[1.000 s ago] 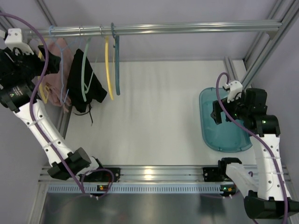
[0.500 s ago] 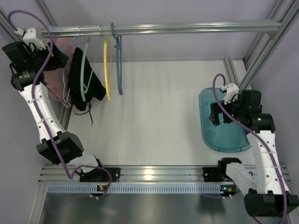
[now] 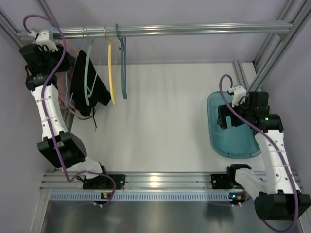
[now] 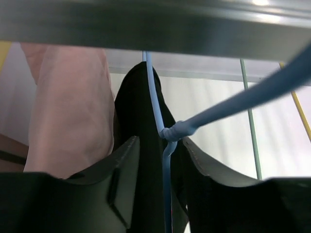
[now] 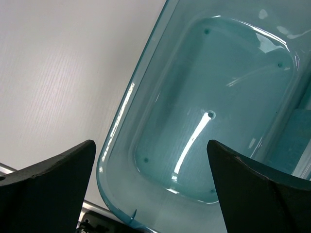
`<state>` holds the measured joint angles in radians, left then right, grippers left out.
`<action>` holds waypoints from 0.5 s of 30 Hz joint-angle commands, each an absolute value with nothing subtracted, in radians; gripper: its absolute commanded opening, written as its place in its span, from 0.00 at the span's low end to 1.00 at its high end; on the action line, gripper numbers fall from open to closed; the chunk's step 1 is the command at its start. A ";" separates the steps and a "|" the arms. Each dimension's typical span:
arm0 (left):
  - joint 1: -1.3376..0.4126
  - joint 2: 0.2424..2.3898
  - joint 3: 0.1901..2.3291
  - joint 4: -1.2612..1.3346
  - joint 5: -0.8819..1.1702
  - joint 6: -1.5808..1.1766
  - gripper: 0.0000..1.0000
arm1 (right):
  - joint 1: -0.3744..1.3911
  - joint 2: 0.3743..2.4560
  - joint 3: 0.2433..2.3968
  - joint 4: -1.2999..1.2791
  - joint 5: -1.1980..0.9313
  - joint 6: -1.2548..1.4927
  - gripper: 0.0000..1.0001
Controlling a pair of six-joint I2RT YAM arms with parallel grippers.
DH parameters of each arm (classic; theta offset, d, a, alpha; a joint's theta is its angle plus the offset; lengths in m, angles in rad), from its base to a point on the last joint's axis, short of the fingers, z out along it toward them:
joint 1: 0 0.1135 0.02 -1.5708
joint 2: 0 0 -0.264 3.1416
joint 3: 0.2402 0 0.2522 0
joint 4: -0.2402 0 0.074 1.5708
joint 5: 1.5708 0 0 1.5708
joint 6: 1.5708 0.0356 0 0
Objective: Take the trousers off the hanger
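Note:
The black trousers (image 3: pixel 92 94) hang from the rail at the back left, a thin drawstring dangling below them. In the left wrist view the black cloth (image 4: pixel 138 111) hangs behind the thin sky-blue hanger (image 4: pixel 154 97). My left gripper (image 4: pixel 160 143) is raised just under the rail (image 4: pixel 155 24). Its jaws stand on either side of the hanger's neck, with a gap on both sides. In the top view that gripper (image 3: pixel 60 56) sits left of the trousers. My right gripper (image 5: pixel 150 145) hovers wide open over the teal tray (image 5: pixel 126 111), holding nothing.
A pink garment (image 4: pixel 73 107) hangs just left of the trousers. On the rail (image 3: pixel 194 30) are also a pale green hanger (image 3: pixel 86 77), a yellow hanger (image 3: pixel 112 73) and a darker teal-blue hanger (image 3: pixel 122 68). The teal tray (image 3: pixel 216 145) lies at the table's right.
My left arm has swung down and rightward to the rail, beside the trousers, and its jaws have narrowed around the hanger. The right arm shifted only slightly.

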<state>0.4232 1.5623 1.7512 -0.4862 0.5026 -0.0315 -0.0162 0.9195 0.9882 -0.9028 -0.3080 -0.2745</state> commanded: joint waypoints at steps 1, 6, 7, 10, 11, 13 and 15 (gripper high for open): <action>0.420 1.531 1.706 -0.351 0.511 -0.061 0.43 | -0.028 0.928 0.999 -0.842 -0.307 -0.259 0.99; 0.420 1.508 1.672 -0.307 0.525 -0.097 0.21 | -0.028 0.927 0.993 -0.839 -0.310 -0.256 0.99; 0.420 1.488 1.651 -0.292 0.523 -0.110 0.16 | -0.028 0.925 0.991 -0.841 -0.308 -0.256 0.99; 0.420 1.450 1.629 -0.249 0.511 -0.133 0.00 | -0.028 0.911 0.983 -0.842 -0.308 -0.256 1.00; 0.420 1.441 1.626 -0.242 0.497 -0.141 0.00 | -0.028 0.908 0.982 -0.842 -0.308 -0.256 0.99; 0.420 1.424 1.602 -0.200 0.486 -0.161 0.00 | -0.028 0.905 0.980 -0.842 -0.308 -0.255 1.00; 0.420 1.378 1.559 -0.135 0.482 -0.172 0.00 | -0.028 0.900 0.983 -0.842 -0.307 -0.255 0.99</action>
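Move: The twisted neck of the blue hanger stands between the left hand's half-open fingertips, about 1 cm ahead. The metal rail runs some 7 cm straight above the hand. The pink garment hangs about 9 cm left, 6 cm ahead and 10 cm lower, the black trousers roughly 11 cm ahead, 2 cm right and 14 cm lower. From the right hand, the neck lies some 65 cm left, 22 cm ahead and 18 cm above. Close the left gripper on the blue hanger's neck, going from about half open to almost shut so the fingertips pinch the wire just below the twist. Ease forward half a centimetre as the fingers come together, then, with them shut, draw back about 1 cm and let the fingertips tilt up some 5 degrees. ##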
